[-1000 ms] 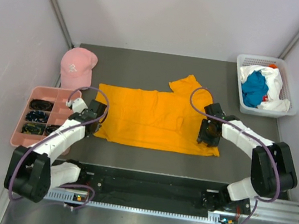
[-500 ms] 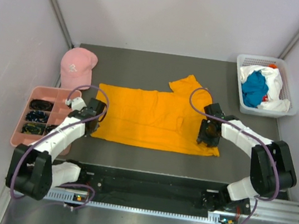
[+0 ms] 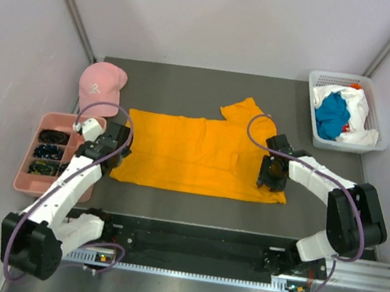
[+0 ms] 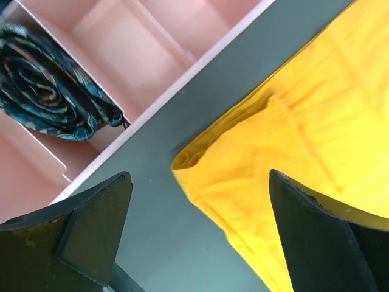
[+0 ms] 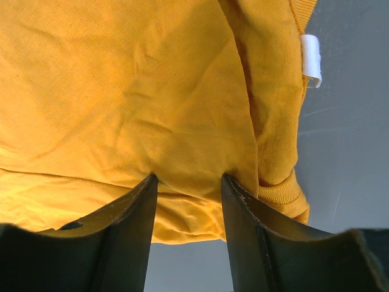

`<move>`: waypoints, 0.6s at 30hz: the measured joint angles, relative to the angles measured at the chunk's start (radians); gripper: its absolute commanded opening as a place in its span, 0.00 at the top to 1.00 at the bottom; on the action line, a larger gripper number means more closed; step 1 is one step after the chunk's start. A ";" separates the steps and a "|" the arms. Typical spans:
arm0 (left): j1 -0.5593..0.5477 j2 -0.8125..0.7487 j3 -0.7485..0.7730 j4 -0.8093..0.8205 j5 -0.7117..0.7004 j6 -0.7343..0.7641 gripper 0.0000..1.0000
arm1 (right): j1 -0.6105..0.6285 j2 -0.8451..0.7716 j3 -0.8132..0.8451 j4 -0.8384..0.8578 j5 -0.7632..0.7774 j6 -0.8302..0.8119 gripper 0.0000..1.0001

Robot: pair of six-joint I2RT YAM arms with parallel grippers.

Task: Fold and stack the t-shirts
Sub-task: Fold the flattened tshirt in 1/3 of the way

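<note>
The orange t-shirt (image 3: 201, 154) lies folded into a wide band across the middle of the table, one sleeve pointing to the back. My left gripper (image 3: 108, 151) is open at the shirt's left end; in the left wrist view the left gripper (image 4: 199, 175) straddles the shirt's folded corner (image 4: 200, 161) without touching it. My right gripper (image 3: 272, 178) is on the shirt's right end. Its jaws (image 5: 188, 177) stand partly open, with both tips pressed down into the orange cloth (image 5: 121, 91). A teal t-shirt (image 3: 330, 116) and a white t-shirt (image 3: 361, 106) lie bunched in the basket.
The white basket (image 3: 315, 79) stands at the back right corner. A pink cap (image 3: 99, 86) sits at the back left. A pink compartment tray (image 3: 28, 158) holding dark rolled cloths (image 4: 48, 85) lies just left of the left gripper. A white label (image 5: 310, 58) shows at the shirt's edge.
My left gripper has opened, let go of the shirt's left end and drawn back to the left. That end now lies flat and further left. The right arm has not moved.
</note>
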 measured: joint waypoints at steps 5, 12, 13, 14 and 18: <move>0.001 -0.027 0.084 -0.010 -0.005 0.027 0.01 | 0.000 -0.003 0.000 0.000 0.000 0.000 0.53; 0.001 -0.006 0.132 0.186 0.058 0.129 0.01 | 0.000 -0.036 0.077 -0.026 -0.008 -0.016 0.52; 0.001 0.015 0.132 0.229 0.076 0.146 0.01 | 0.000 -0.036 0.113 -0.032 -0.009 -0.021 0.52; 0.001 0.040 0.132 0.274 0.095 0.159 0.01 | 0.000 -0.036 0.138 -0.032 -0.010 -0.027 0.52; 0.003 0.218 0.147 0.454 0.174 0.204 0.01 | 0.000 -0.010 0.286 -0.032 -0.005 -0.055 0.52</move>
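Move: The left hand, wide open some 9 cm above the table, has the t-shirt's far left corner about 19 cm ahead and 1 cm to the right. The near left corner is almost beneath it, 2 cm back and 1 cm left; the pink tray is 18 cm left and 1 cm ahead, the pink cap 23 cm ahead and 9 cm left. From the right hand, down at the cloth, the shirt's far sleeve flap lies roughly 22 cm ahead and 10 cm left, the basket 26 cm ahead and 21 cm right. Forward goes the left hand, about 12 cm and ever faster, drifting 5 cm right, in an arc that rises 7 cm and then begins to sink, towards the shirt's far left corner; its fingers stay wide open and tip up to point more forward. After a short rest, the right hand comes up off the cloth, half open, rising 9 cm while reaching forward and a little left towards the sleeve flap. ##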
